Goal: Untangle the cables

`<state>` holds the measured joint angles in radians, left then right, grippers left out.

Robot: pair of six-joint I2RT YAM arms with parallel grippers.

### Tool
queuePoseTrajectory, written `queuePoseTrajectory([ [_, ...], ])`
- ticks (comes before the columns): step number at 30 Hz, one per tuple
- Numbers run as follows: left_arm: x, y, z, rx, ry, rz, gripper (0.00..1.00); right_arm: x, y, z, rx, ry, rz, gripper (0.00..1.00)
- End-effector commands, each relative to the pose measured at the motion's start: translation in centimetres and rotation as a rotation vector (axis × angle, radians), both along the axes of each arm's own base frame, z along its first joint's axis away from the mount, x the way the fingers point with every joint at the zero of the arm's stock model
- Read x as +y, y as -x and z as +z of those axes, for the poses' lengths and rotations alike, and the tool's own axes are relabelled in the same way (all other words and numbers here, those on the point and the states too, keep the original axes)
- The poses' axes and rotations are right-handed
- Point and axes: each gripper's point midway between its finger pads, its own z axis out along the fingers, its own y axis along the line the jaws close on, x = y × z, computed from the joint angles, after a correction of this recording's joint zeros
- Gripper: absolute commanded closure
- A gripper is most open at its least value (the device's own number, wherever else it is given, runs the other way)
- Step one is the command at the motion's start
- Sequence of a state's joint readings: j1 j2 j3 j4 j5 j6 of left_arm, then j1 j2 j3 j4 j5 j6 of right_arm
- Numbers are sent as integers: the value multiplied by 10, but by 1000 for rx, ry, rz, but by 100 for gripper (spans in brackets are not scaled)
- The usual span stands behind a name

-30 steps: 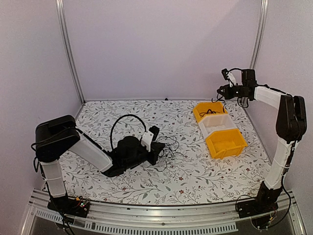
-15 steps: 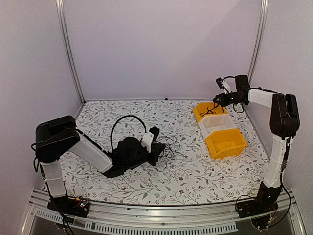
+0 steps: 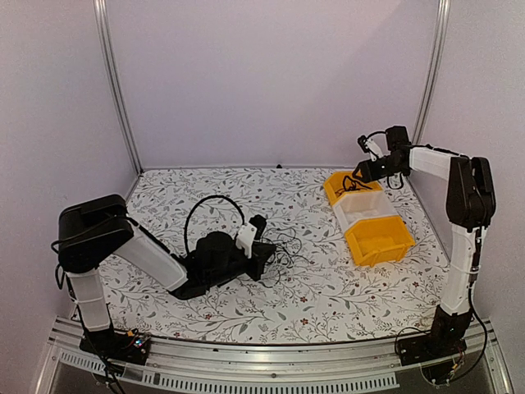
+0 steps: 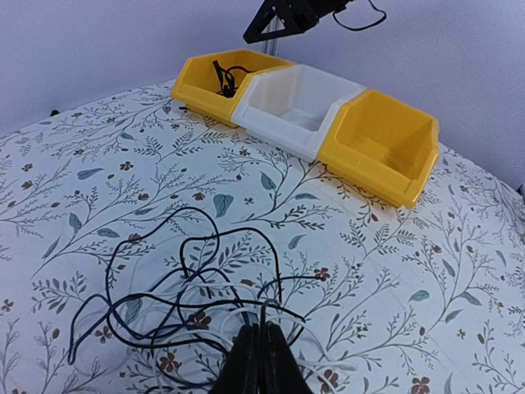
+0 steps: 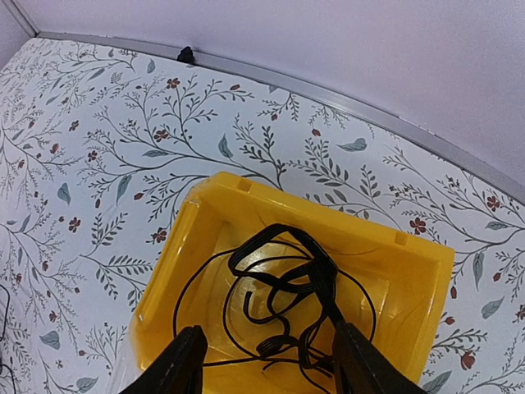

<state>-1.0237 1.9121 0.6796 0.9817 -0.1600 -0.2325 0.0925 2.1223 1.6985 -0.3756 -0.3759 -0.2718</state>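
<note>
A tangle of thin black and white cables (image 4: 189,279) lies on the flowered table (image 3: 328,295), also seen in the top view as cables (image 3: 283,246). My left gripper (image 4: 261,328) rests low at the tangle's near side, shut with a dark strand running in between its tips; from above the left gripper (image 3: 267,250) sits mid-table. One black cable (image 5: 283,279) lies coiled in the far yellow bin (image 5: 205,213). My right gripper (image 5: 271,332) hangs open just above that bin, and the cable's bundle runs close past its right finger. In the top view the right gripper (image 3: 358,174) is at the back right.
Three bins stand in a row at the right: the far yellow bin (image 3: 338,182), a white bin (image 3: 365,205) and a near yellow bin (image 3: 379,238). A thick black hose (image 3: 215,201) arches over the left arm. Walls and a metal rail close the back.
My right gripper moved down over the far yellow bin and opened; the black cable now lies in the bin. The left arm has not moved.
</note>
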Motion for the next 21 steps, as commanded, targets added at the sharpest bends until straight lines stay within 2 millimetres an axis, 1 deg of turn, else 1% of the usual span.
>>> queuePoseTrajectory([
  [1,-5,9,26,-41,42,-33,100,0,15,72,-102,-29,-15,43],
  [2,-6,10,31,-49,48,-36,100,6,25,89,-132,-57,11,43],
  [3,-6,9,35,-56,52,-39,100,14,36,95,-138,-92,50,43],
  [4,-7,10,40,-63,57,-44,100,23,50,107,-161,-131,101,43],
  [5,-9,11,44,-68,62,-52,100,33,62,109,-171,-153,149,44],
  [6,-10,11,48,-74,67,-59,100,44,80,124,-202,-180,205,45],
  [7,-11,11,52,-79,68,-64,100,56,97,122,-197,-202,267,45],
  [9,-13,12,56,-82,64,-75,100,85,135,133,-220,-228,412,46],
  [11,-15,14,61,-90,67,-86,100,114,168,122,-215,-205,525,46],
  [14,-16,16,72,-106,79,-101,100,156,217,99,-204,-144,694,45],
  [16,-16,19,82,-124,96,-119,100,175,241,82,-200,-108,778,43],
  [18,-17,23,91,-144,108,-139,100,187,247,71,-197,-89,796,42],
  [19,-17,25,95,-152,114,-149,100,192,247,70,-180,-103,791,42],
  [20,-17,27,98,-158,114,-162,100,195,246,63,-143,-114,789,42],
  [21,-17,30,100,-165,115,-172,100,198,244,62,-127,-122,789,42],
])
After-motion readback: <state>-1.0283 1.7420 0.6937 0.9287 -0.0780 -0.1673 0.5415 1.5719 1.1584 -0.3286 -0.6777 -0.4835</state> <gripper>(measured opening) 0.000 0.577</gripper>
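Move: The strand the empty right hand heads for is held in the left fingers, some 29 cm back and 31 cm to its left, about 3 cm lower. The bin with the sorted cables is about 9 cm below it and 3 cm ahead, 1 cm left; the white bin lies 6 cm back, straight in line. From the left hand, the tangled heap's middle is roughly 4 cm ahead, 2 cm right and 8 cm down, the held strand right at its fingertips. Rising first, the right hand clears the cable bin, then swings fast back and left towards the left hand and its strand, about 25 cm back and 19 cm left. It climbs some 13 cm before dipping again, turns about 45 degrees counter-clockwise and keeps its fingers open. The left hand, still pinching the strand, lifts it about 7 cm. ##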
